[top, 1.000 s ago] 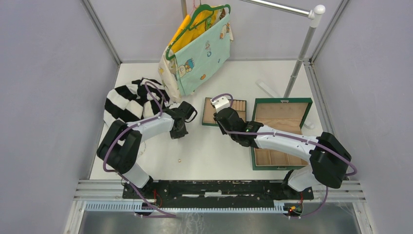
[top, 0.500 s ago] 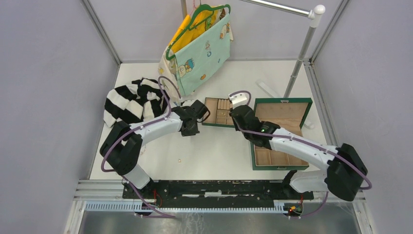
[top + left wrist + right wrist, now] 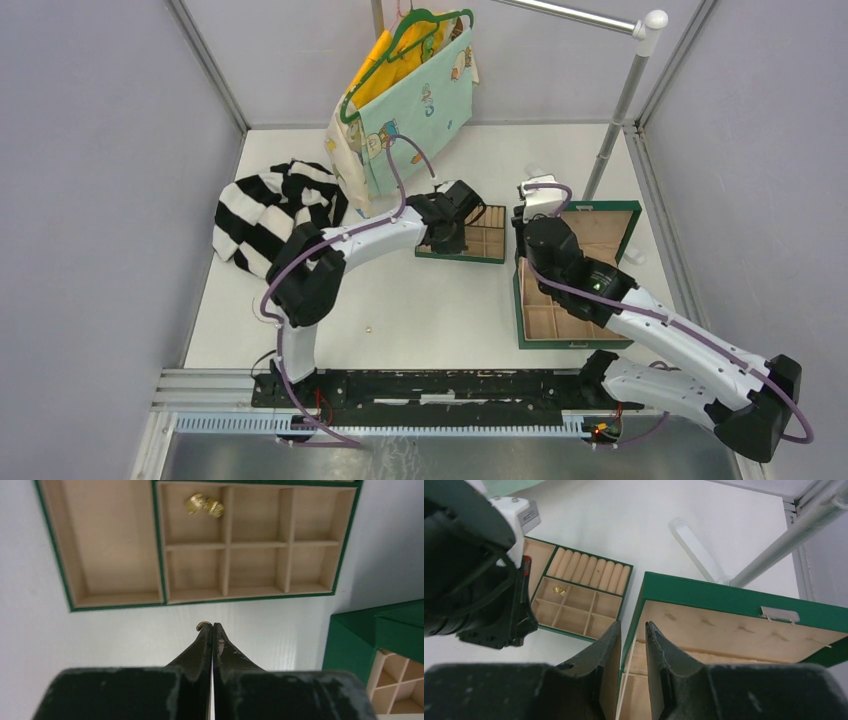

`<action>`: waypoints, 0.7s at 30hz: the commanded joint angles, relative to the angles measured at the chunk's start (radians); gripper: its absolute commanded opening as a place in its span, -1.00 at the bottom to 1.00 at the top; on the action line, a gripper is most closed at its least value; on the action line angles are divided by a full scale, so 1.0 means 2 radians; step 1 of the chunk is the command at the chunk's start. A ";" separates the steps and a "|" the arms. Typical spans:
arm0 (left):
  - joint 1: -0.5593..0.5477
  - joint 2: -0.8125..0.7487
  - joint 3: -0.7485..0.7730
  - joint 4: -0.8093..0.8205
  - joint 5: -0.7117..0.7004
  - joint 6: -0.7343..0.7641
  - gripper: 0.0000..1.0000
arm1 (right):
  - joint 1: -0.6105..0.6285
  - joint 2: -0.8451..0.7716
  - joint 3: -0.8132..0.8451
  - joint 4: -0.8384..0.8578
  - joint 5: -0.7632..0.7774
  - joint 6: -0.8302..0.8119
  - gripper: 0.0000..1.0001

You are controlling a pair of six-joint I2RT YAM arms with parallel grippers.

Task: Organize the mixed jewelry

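My left gripper [image 3: 212,626] is shut, with a tiny gold ring [image 3: 201,626] pinched at its tip. It hovers just in front of the green-rimmed tan divided tray [image 3: 117,602]; from above it is over the tray's left part [image 3: 445,225]. Two gold pieces [image 3: 205,505] lie in one small compartment of the tray. Another tiny gold piece [image 3: 369,327] lies on the white table near the front. My right gripper [image 3: 633,625] stands slightly open with nothing between its fingers, above the left edge of the open green box [image 3: 724,595].
A black-and-white striped cloth [image 3: 265,205] lies at the left. Clothes on a green hanger [image 3: 410,95] hang from a metal rack, whose pole [image 3: 615,110] stands behind the green box [image 3: 580,206]. A pale plastic strip [image 3: 696,550] lies beside the pole.
My left arm has swung right, from the table's middle left to the tray. My right arm has moved right, from over the tray to the green box's far left corner.
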 commanded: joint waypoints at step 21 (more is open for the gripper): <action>-0.009 0.077 0.086 0.083 0.033 0.016 -0.05 | 0.001 -0.033 0.014 -0.052 0.036 -0.003 -0.38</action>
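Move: The left hand holds a small gold earring above the tray's near side. The near middle compartment meant for it lies about 6 cm to the right, 3 cm farther out and 5 cm below. The two gold rings sit some 2 cm right and 6 cm ahead of the hand; the row of ring rolls is about 10 cm ahead and 5 cm right. From the right hand, that compartment is roughly 10 cm left, 5 cm ahead and 23 cm below. Rightward first, about 6 cm and a little forward, the left hand carries the pinched earring over the tray's near middle compartment while sinking some 3 cm, most of it late. As it eases to a stop low over the compartment, the fingers part to nearly half open and let go of the earring. The right hand draws about 2 cm to the right and slightly back and up, out of the way. ##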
